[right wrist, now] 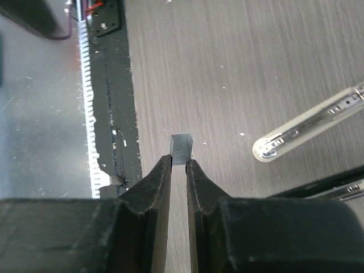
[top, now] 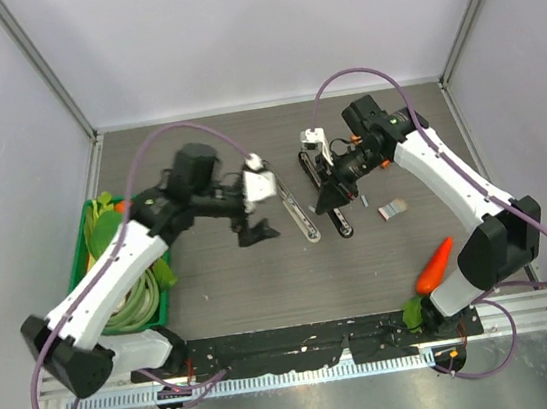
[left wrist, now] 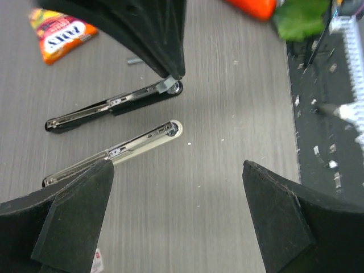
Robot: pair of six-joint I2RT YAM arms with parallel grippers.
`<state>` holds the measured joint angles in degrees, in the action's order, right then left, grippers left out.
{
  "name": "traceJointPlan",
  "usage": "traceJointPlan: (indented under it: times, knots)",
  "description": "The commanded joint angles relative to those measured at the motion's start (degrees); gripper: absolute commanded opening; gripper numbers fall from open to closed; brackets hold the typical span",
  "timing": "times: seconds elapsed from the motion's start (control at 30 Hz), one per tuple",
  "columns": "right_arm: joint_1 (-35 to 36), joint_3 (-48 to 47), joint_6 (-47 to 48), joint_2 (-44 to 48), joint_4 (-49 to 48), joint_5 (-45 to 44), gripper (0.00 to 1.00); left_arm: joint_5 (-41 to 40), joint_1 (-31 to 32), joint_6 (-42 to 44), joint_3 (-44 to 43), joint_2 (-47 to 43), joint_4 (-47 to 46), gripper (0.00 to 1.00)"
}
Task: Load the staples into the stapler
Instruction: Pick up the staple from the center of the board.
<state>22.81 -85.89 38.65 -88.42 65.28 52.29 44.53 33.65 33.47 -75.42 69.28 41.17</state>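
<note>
My right gripper [right wrist: 179, 162] is shut on a short grey strip of staples [right wrist: 182, 148], which sticks out past the fingertips above the tabletop. In the top view this gripper [top: 328, 200] hangs over the black stapler [top: 324, 193], which lies opened out flat. A silver-white stapler [top: 300, 216] lies opened just to its left. The black stapler [left wrist: 114, 105] and the silver one [left wrist: 114, 147] lie side by side ahead of my left gripper [left wrist: 177, 170], which is wide open with bare table between its fingers. The small white and red staples box [top: 393, 210] sits right of the staplers.
An orange-red snack packet [left wrist: 57, 34] lies beyond the black stapler. A toy carrot [top: 434, 264] with green leaves [top: 412, 312] rests by the right arm's base. A green basket [top: 83, 252] holding coiled green items stands at the left edge. The black rail [top: 302, 347] runs along the near edge.
</note>
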Motion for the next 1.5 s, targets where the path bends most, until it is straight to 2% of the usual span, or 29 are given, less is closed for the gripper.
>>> traceJointPlan:
  times: [0.0, 0.13, 0.3, 0.57, 0.67, 0.9, 1.0, 1.27, 1.37, 1.47]
  knots:
    - [0.83, -1.31, 6.16, -0.7, 7.31, 7.2, 0.11, -16.32, 13.35, 6.86, 1.33, 5.42, -7.15, 1.0]
    - [0.84, 0.45, 12.74, -0.96, 10.39, 9.05, 0.11, -15.36, 17.5, 6.43, -2.96, 12.1, -5.84, 1.0]
    - [0.92, 3.62, 18.73, 0.97, 13.9, 11.34, 0.12, -13.6, 17.77, 5.55, -6.84, 17.02, -4.52, 1.0]
    - [0.92, 5.12, 19.27, -0.34, 13.21, 11.51, 0.12, -11.49, 17.86, 3.09, -6.67, 16.77, -5.57, 0.99]
    - [1.01, 3.28, 19.88, -2.36, 14.95, 12.39, 0.12, -10.26, 18.56, 3.26, -6.06, 16.24, -5.05, 0.96]
    - [0.83, 0.9, 22.96, -4.74, 18.48, 13.8, 0.12, -9.38, 19.44, 3.7, -4.83, 15.45, -4.52, 0.74]
    - [0.57, 1.25, 23.22, -4.31, 18.48, 13.8, 0.12, -9.9, 19.53, 3.88, -4.48, 15.28, -4.6, 0.68]
    - [-0.48, 1.6, 23.75, -3.42, 18.57, 14.15, 0.12, -10.87, 19.61, 4.58, -3.69, 15.28, -4.34, 0.62]
    - [-0.66, 1.34, 24.19, -3.69, 19.27, 14.42, 0.12, -10.96, 19.53, 4.58, -3.51, 15.28, -4.52, 0.53]
    - [-0.66, 1.25, 24.98, -3.78, 19.8, 14.5, 0.12, -11.4, 19.53, 4.41, -3.25, 15.28, -4.95, 0.53]
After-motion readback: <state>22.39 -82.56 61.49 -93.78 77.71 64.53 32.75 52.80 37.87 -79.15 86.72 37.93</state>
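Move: My left hand is empty and wide open. The staple strip it wants is pinched in my right fingertips, roughly 11 cm to the left hand's right, 1 cm ahead and 6 cm lower. From my right hand the strip is level fore and aft, 1 cm left and 1 cm down. On the board, about 23 cm below my left hand, the light stapler's middle is 17 cm ahead and 7 cm right; the black stapler's is 18 cm ahead and 17 cm right. I sweep my left hand about 10 cm right and 8 cm down to the staple strip, its fingers tipping down and swinging slightly clockwise, then hover there and narrow the wide-open jaws to about half around the strip. My right hand keeps its pinch, draws back some 5 cm, eases 1 cm forward again and sinks 2 cm, turning about 15 degrees counter-clockwise to present the strip. ##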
